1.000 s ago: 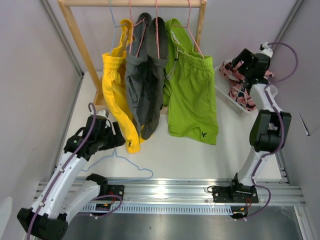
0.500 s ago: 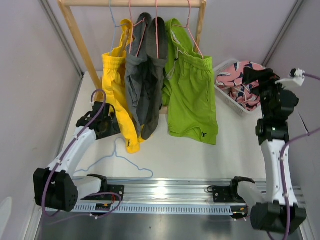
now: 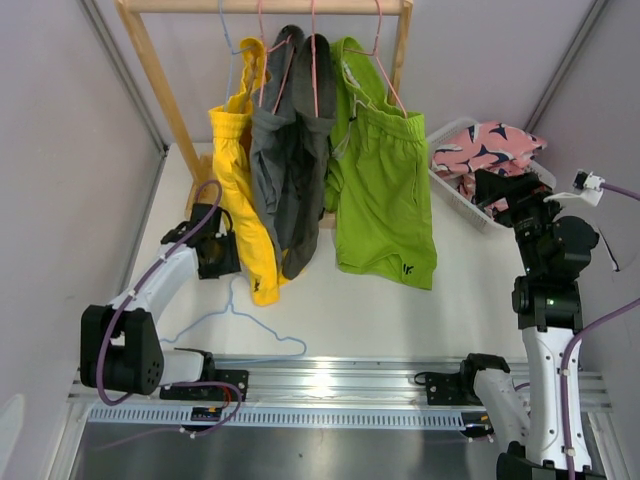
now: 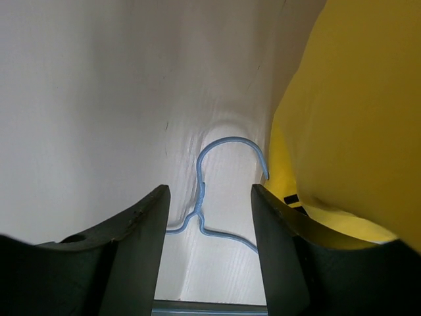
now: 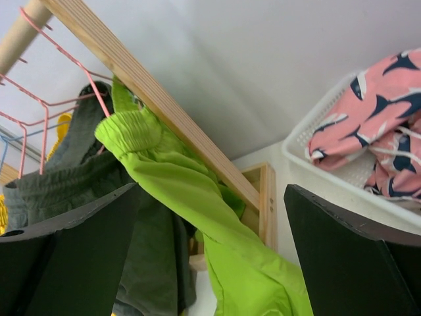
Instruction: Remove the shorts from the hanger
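Yellow shorts (image 3: 240, 190), dark grey shorts (image 3: 290, 170) and lime green shorts (image 3: 385, 190) hang on hangers from the wooden rack (image 3: 265, 6). Pink patterned shorts (image 3: 485, 150) lie in a white basket (image 3: 445, 190) at the right. My left gripper (image 3: 220, 258) is open and empty beside the lower leg of the yellow shorts (image 4: 348, 118). In its wrist view the left gripper (image 4: 207, 250) frames a blue hanger (image 4: 210, 191) on the table. My right gripper (image 3: 490, 185) is open and empty, just in front of the basket. In its wrist view the right gripper (image 5: 210, 263) faces the lime green shorts (image 5: 217, 217).
The empty blue hanger (image 3: 235, 320) lies on the white table near the left arm. Pink wire hangers (image 3: 315, 60) hold the grey and green shorts. The rack's wooden post (image 5: 164, 112) and foot stand between the green shorts and the basket (image 5: 329, 164). Grey walls close in both sides.
My left gripper has moved away from me, down beside the yellow shorts. My right gripper has drawn back and up, and more of the pink shorts in the basket now shows.
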Controlling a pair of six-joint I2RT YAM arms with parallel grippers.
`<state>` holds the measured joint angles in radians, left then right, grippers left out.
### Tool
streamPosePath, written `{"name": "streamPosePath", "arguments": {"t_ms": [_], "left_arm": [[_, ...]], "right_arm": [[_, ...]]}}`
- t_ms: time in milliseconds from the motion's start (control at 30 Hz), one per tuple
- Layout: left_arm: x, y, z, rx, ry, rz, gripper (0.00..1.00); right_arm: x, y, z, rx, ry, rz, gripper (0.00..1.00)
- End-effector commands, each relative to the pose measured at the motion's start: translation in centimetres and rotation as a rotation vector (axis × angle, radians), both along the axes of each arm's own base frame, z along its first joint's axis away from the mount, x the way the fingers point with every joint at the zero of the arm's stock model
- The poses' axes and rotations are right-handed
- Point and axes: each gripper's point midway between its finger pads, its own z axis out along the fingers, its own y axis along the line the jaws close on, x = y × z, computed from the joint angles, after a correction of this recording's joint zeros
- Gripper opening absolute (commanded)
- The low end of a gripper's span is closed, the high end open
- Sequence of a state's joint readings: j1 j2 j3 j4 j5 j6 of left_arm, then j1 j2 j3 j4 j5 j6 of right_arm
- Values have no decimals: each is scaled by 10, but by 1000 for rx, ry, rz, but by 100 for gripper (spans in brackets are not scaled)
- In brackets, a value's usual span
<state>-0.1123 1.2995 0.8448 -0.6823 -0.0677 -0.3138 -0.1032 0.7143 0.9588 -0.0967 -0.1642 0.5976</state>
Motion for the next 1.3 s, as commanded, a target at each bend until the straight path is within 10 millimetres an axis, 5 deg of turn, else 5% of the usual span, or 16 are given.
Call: {"name": "streamPosePath", "arguments": {"t_ms": [0, 167, 567, 767, 833, 967, 1067, 1167, 1267], "left_arm": [[3, -1, 1, -9, -18, -21, 59], [-4, -4, -31, -1, 126, -44, 59], [-7, 3, -59, 24, 229, -31, 54], [-10, 0, -71, -5, 281, -31, 31], [-10, 0, -74, -12, 287, -27, 16], [-10, 2, -74, -19, 292, -19, 0], [-7, 3, -70, -17, 274, -12, 0], [-2, 18, -53, 55, 217, 31, 0], [10, 43, -15, 170, 108, 109, 0]], "right_arm": [[-6, 5, -9, -3, 25, 21, 99], [-9, 3, -14, -18, 42, 8, 99], [-7, 2, -33, 9, 58, 13, 99], [-4, 3, -50, 38, 76, 19, 99], [-4, 3, -53, 45, 75, 20, 99], [-3, 4, -59, 66, 77, 25, 99], [-4, 4, -62, 67, 77, 27, 99], [-5, 5, -61, 67, 79, 33, 99], [-8, 8, -56, 64, 67, 46, 99]]}}
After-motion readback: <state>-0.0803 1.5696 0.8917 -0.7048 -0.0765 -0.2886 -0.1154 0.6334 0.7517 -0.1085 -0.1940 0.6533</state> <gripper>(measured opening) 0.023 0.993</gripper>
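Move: The blue hanger lies flat on the table; its hook is about 6 cm below the left hand, 1 cm back and level sideways. The hanger's body lies some 10 cm back and 2 cm right. The yellow shorts' hem hangs about 8 cm right and 3 cm back, 2 cm lower than the hand; the rack's wooden foot is about 15 cm ahead and 3 cm left. From the right hand the hook is some 50 cm left, 4 cm back and 38 cm below. The blue hanger's hook is what the left hand goes down on: it sinks about 6 cm beside the yellow shorts, easing slightly back as its fingers tilt some 15 degrees closer to straight down, then shuts them and pinches the hook's stem at the table. At the last it starts about 1 cm left and barely up, grip kept. Meanwhile the empty right hand, wide open, sinks about 8 cm between the green shorts and the basket, tipping down slightly. ##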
